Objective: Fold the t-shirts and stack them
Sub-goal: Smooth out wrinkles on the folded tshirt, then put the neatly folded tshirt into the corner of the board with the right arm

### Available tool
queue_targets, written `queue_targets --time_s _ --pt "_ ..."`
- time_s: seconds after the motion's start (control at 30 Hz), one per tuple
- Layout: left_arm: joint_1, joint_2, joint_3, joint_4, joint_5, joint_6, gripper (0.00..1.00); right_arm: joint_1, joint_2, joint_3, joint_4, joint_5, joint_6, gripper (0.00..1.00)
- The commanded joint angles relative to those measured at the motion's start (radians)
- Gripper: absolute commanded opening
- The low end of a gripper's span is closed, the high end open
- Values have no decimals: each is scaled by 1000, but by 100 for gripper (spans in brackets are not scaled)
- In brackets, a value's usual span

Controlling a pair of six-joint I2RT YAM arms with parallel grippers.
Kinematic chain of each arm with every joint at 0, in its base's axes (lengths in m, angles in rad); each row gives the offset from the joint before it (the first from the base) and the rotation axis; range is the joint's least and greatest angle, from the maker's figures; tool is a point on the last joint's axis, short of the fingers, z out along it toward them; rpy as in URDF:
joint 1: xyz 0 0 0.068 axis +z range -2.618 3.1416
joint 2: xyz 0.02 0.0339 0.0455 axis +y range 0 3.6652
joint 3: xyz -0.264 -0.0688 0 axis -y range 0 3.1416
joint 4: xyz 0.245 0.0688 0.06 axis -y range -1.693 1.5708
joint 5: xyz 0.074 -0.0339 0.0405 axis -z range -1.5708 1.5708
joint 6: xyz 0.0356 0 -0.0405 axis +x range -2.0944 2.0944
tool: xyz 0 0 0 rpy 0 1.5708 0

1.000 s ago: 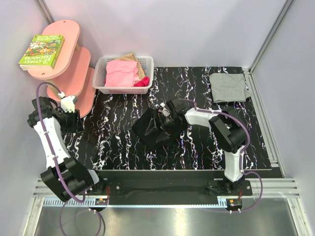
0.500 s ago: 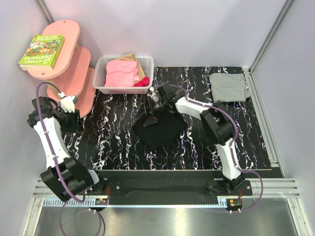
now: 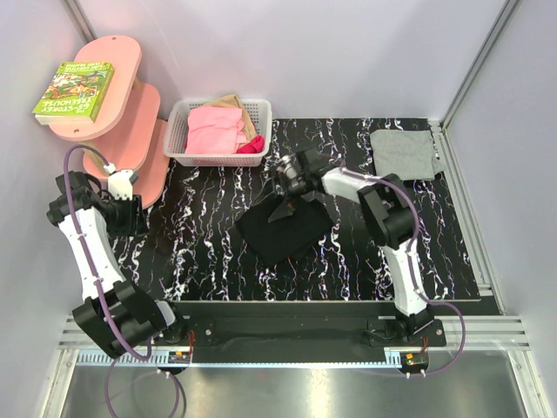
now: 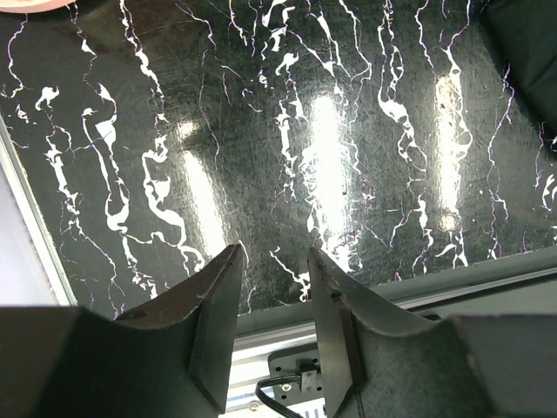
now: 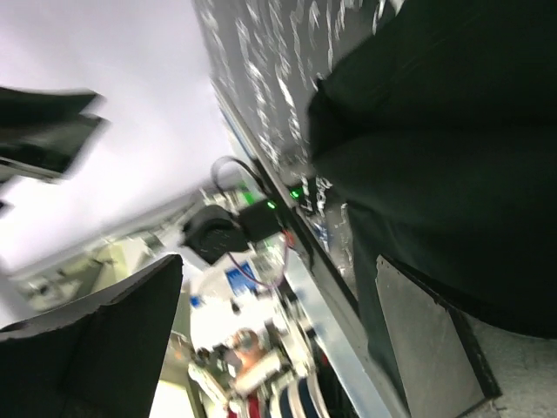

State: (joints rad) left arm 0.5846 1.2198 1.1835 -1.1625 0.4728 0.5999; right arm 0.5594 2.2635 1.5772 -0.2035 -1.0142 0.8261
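The black t-shirt (image 3: 283, 228) lies folded in a rough square at the table's middle; no print shows. It fills the upper right of the right wrist view (image 5: 452, 122), and a corner shows in the left wrist view (image 4: 533, 52). My right gripper (image 3: 287, 181) hovers over the shirt's far edge; its jaws (image 5: 278, 261) stand wide apart with nothing between them. The light grey t-shirt (image 3: 402, 155) lies folded at the far right. My left gripper (image 3: 130, 209) is at the far left, away from both shirts, with its jaws (image 4: 274, 252) a little apart and empty.
A white basket (image 3: 180, 131) of pink clothes stands at the back of the table. A pink tiered shelf (image 3: 130, 104) with a green book (image 3: 75, 90) stands at the back left. Grey walls close in the left, back and right sides. A metal rail (image 3: 287, 353) runs along the near edge.
My right gripper moved toward the back over the folded black shirt, open and empty. The shirt lies nearly as before. The left arm has not moved.
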Motion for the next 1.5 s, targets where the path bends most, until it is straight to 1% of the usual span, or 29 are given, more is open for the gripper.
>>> queue_targets --time_s 0.0,0.03,0.07,0.1,0.13,0.17,0.23,0.27,0.3,0.37,0.53,0.77,0.87,0.93,1.0,1.13,1.33,1.47 --pt "4 -28 62 -25 32 15 42 -182 -179 14 -13 -43 -15 100" --pt "-2 -29 67 -34 30 12 42 -243 -196 -29 -11 -15 -25 100" --pt "-17 -32 70 -35 14 0 42 -278 -217 -52 -14 9 -28 100" --pt "-85 -42 65 -29 -43 -23 42 -306 -226 -80 -17 40 -33 100" --pt "-127 -64 61 -22 -63 -35 43 -352 -232 -138 -16 95 -51 99" --pt "-205 -75 51 -14 -75 -52 43 -371 -237 -169 -16 124 -62 100" --pt "-291 -86 50 -9 -102 -106 44 -409 -237 -235 -17 184 -103 100" --pt "-380 -85 50 -8 -124 -129 44 -418 -237 -252 -17 196 -117 100" --pt "-419 -76 50 -5 -166 -170 44 -426 -234 -264 -20 212 -130 100" --pt "-480 -68 53 4 -184 -196 43 -435 -225 -284 -33 256 -169 100" --pt "-522 -51 70 6 -192 -230 43 -434 -179 -292 -54 237 -234 100" --pt "-580 -57 47 20 -214 -262 42 -414 -167 -313 -94 272 -341 100" --pt "-649 -51 38 26 -310 -282 40 -357 -157 -310 -116 284 -386 100" --pt "-660 -62 44 26 -312 -282 40 -293 -150 -309 -141 315 -419 100" --pt "-660 -75 50 24 -309 -281 41 -254 -142 -313 -154 333 -436 100" --pt "-660 -88 68 12 -307 -279 41 -199 -119 -325 -149 328 -430 100" --pt "-660 -98 51 11 -310 -278 42 -168 -113 -382 -122 321 -394 100" --pt "-669 -65 38 26 -301 -287 41 -150 -116 -424 -108 333 -367 100"
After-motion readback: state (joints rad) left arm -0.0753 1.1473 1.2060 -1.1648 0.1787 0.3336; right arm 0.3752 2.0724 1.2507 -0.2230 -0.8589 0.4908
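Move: The folded black t-shirt has its middle about 8 cm back and 3 cm right of the right hand, some 6 cm below it; its right corner is roughly 15 cm right and 7 cm back. The laundry basket stands about 17 cm ahead and 15 cm left, the folded grey t-shirt some 13 cm ahead and 36 cm right. From the left hand, the black shirt lies about 40 cm right, level with it and 15 cm below. The right hand, fingers kept wide open, rises a little and swings about 20 cm right and 11 cm forward off the black shirt's far edge while turning some 30 degrees clockwise, then sinks low beyond the shirt's right side and sweeps back about 10 cm left and 7 cm towards the base, unwinding most of that turn, to push a finger against the shirt's right far edge. The left hand meanwhile swings some 11 cm right towards the shirt, staying high, partly open and touching nothing, turning a little clockwise. ##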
